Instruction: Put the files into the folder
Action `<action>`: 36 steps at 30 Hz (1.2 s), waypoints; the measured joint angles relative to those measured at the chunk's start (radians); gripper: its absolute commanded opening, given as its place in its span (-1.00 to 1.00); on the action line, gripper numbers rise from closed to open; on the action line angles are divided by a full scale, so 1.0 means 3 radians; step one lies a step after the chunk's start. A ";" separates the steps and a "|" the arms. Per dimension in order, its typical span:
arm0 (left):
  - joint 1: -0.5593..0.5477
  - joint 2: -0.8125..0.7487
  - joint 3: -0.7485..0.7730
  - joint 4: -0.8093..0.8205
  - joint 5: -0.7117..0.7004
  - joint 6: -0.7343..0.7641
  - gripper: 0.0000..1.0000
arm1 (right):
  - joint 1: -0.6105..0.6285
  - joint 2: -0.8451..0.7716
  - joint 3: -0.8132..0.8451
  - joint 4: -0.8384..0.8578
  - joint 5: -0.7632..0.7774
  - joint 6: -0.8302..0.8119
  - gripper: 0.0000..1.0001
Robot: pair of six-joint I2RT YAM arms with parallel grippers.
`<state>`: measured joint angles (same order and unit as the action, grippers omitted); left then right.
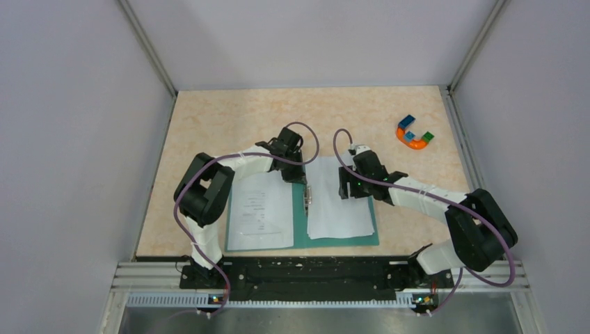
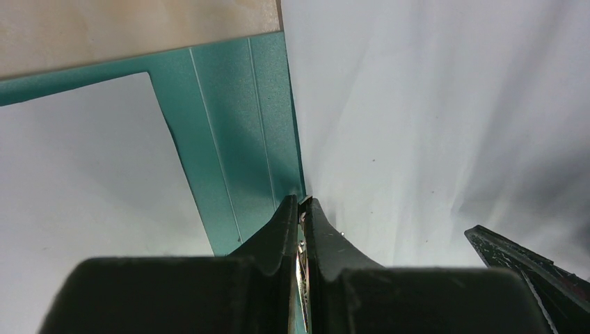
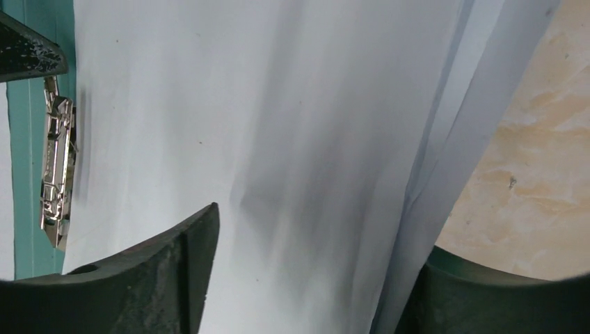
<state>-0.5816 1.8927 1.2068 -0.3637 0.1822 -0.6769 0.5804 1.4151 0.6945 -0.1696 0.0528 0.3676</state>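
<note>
The teal folder [image 1: 300,235] lies open on the table. A printed white sheet [image 1: 259,212] rests on its left cover and a nearly blank sheet [image 1: 339,209] on its right half. My left gripper [image 1: 300,177] is shut on the metal clip [image 3: 56,174] at the spine; in the left wrist view the left gripper [image 2: 300,203] pinches metal between its tips, with teal folder [image 2: 236,125] and the blank sheet [image 2: 417,125] beyond. My right gripper [image 1: 351,186] is at the blank sheet's upper part; in its own view the right gripper [image 3: 320,240] stands open around the paper's edge, one finger under the sheet.
A multicoloured horseshoe toy [image 1: 415,133] lies at the table's back right. Grey walls enclose the beige table [image 1: 229,118] on three sides. A black rail [image 1: 306,270] runs along the near edge between the arm bases.
</note>
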 measured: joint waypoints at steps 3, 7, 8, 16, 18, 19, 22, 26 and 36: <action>0.0008 0.0001 0.0010 -0.0024 0.0008 0.0036 -1.00 | -0.0011 -0.0001 0.0001 -0.0018 0.0005 0.0006 0.66; 0.0024 0.0005 0.0033 -0.0065 0.0027 0.0107 -1.00 | -0.0103 -0.0001 0.0000 -0.0022 -0.0048 0.0023 0.79; 0.0027 0.0006 0.0039 -0.0076 0.0032 0.0125 -1.00 | -0.0144 -0.0001 -0.0001 -0.0020 -0.0072 0.0039 0.81; 0.0039 0.0029 0.0060 -0.0100 0.0084 0.0174 -1.00 | -0.0393 -0.0001 -0.0003 -0.0047 -0.0127 0.0182 0.91; 0.0042 0.0033 0.0061 -0.0099 0.0100 0.0177 -1.00 | -0.0432 -0.0001 -0.0003 -0.0058 -0.0137 0.0220 0.91; 0.0045 0.0034 0.0061 -0.0100 0.0107 0.0179 -1.00 | -0.0465 0.0000 -0.0003 -0.0061 -0.0144 0.0242 0.91; 0.0046 0.0034 0.0062 -0.0100 0.0117 0.0198 -1.00 | -0.0600 0.0003 -0.0003 -0.0053 -0.0151 0.0319 0.93; 0.0046 0.0048 0.0078 -0.0104 0.0135 0.0229 -1.00 | -0.0758 0.0103 0.0041 0.0010 -0.0155 0.0389 0.93; 0.0048 0.0050 0.0090 -0.0113 0.0161 0.0273 -1.00 | -0.0849 0.0631 0.0490 0.0200 -0.0159 0.0468 0.93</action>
<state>-0.5671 1.9076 1.2339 -0.3977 0.2306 -0.5949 0.3256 1.6043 0.8413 -0.1097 0.0051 0.5079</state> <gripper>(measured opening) 0.081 0.964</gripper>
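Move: The loose paper stack's far right corner is about 12 cm ahead of the right hand and 6 cm to its right, a couple of centimetres lower. The stack's middle lies some 4 cm left and 1 cm back, and the folder's metal clip about 13 cm left and 1 cm back. From the left hand, the clip's middle is roughly 5 cm back and 1 cm right, just below, while that corner is 9 cm ahead and 20 cm right. The paper stack's right edge, already let go, is left behind as the right hand opens its fingers from about two thirds to wide. Staying nearly level, the hand swings some 5 cm right, then goes about 8 cm forward along that edge towards the far corner, turning about 20 degrees clockwise. The left hand stays put, its nearly shut fingers keeping hold of the clip's far end. ##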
